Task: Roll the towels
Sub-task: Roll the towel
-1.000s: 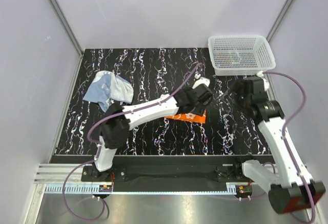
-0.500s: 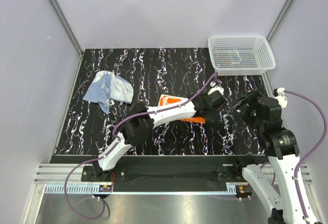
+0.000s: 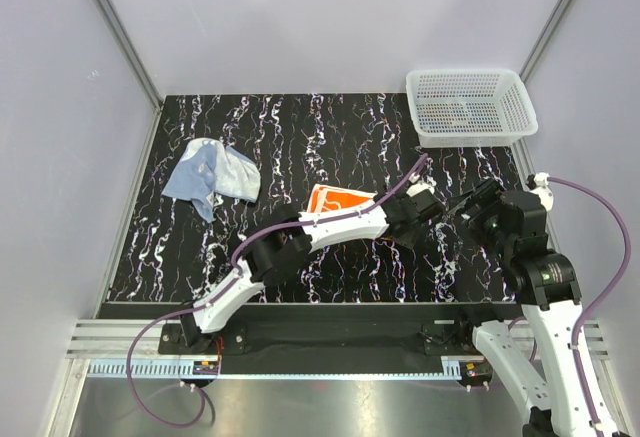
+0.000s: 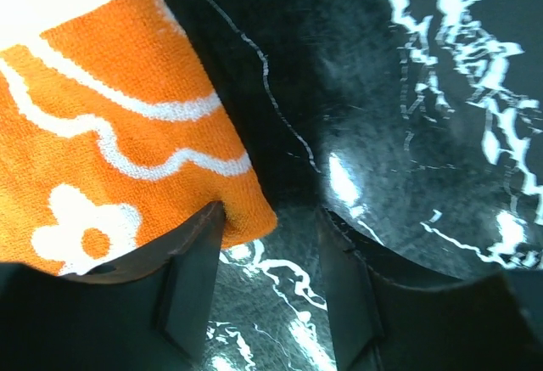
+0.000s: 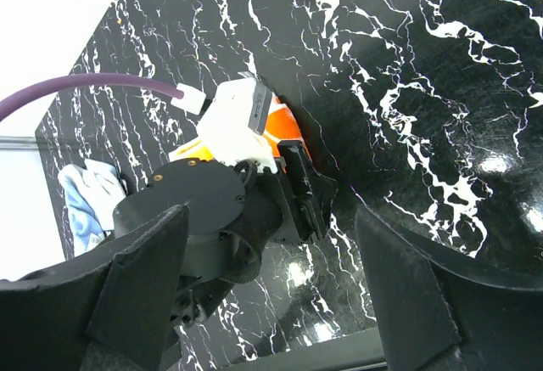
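Observation:
The orange towel (image 3: 335,200) with its white print lies flat mid-table, mostly hidden under my left arm. In the left wrist view its corner (image 4: 110,133) rests against the tip of the left finger (image 4: 191,286). My left gripper (image 4: 267,282) is low over the table with a gap between its jaws, and bare marble shows there. From above, the left gripper (image 3: 425,219) sits at the towel's right end. The pale blue-grey towel (image 3: 212,172) lies crumpled at the far left. My right gripper (image 3: 470,205) hovers wide open, just right of the left one, holding nothing.
A white mesh basket (image 3: 470,107) stands at the back right corner. The black marbled tabletop (image 3: 300,127) is walled on three sides. In the right wrist view, the left arm's wrist (image 5: 195,210) fills the space between the right fingers (image 5: 140,286).
The left arm has stretched further right along the orange towel and its jaws have narrowed. The right gripper has barely moved and is still near the basket.

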### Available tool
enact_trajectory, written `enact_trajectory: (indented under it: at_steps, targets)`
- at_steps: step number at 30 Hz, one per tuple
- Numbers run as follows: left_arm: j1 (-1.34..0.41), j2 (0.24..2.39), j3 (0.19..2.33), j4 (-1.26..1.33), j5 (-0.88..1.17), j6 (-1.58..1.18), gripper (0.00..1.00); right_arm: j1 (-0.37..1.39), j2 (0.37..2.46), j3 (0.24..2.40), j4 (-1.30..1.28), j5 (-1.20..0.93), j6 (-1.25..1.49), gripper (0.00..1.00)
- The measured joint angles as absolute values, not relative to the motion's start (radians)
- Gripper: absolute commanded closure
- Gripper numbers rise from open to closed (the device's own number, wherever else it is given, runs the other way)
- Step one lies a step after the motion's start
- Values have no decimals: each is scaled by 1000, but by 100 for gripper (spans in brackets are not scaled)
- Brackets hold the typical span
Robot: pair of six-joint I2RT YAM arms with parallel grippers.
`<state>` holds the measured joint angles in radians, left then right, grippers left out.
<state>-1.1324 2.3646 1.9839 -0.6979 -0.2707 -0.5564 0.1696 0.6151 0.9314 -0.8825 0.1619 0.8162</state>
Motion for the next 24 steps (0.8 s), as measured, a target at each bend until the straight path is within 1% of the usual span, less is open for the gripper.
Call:
enact_trajectory:
  at_steps: [3,4,5,6,7,8,10,12,15,20,24]
  targets:
    - [-1130,2367,1984,-702,-282,-566,64,170,618,931,-880,153,815,14]
    - [-1127,2367,1984,-701,-284,-569,72,170,619,931,-879,147,815,14]
    - [-1125,2367,1983,-700,-285,-573,75,170,620,931,-879,144,815,14]
    - [-1122,2367,1980,-698,-286,-572,81,170,623,931,-879,138,813,14]
    - [-1118,2366,1973,-690,-286,-574,90,170,625,929,-878,135,813,14]
    - [-1115,2364,1966,-681,-288,-577,95,170,627,927,-874,130,813,15]
    - [-1109,2351,1942,-657,-285,-575,100,170,631,918,-860,119,813,14]
    - [-1104,2337,1917,-643,-284,-574,100,170,636,903,-840,105,813,14]
    - [-1095,2262,1792,-593,-284,-576,100,170,669,865,-795,62,813,14]
    - [-1069,2069,1496,-522,-260,-613,100,170,807,763,-675,-25,827,14]
    - [-1048,1996,1391,-500,-239,-640,100,170,912,648,-567,-105,855,17]
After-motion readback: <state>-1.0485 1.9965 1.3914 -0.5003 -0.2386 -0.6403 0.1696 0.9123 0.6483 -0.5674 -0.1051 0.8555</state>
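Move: The orange towel's near right corner lies almost between the left hand's half-open fingers, only about 1 cm ahead, 1 cm to the left and 1 cm below. The folded towel's middle is some 11 cm left and 5 cm farther out from that hand; the white basket stands roughly 27 cm ahead and 14 cm to its right. From the raised right hand the same corner is about 5 cm ahead, 11 cm left and 22 cm down. The orange towel's near right corner is pinched by the left hand, which eases about a centimetre forward as its fingers shut, then drags the corner low over the table about 10 cm to the left, drawing slightly back and turning a little counter-clockwise. Meanwhile the right hand, fingers still wide, sinks about 12 cm towards the towel, also going left and a little forward, its fingers tipping further down. ##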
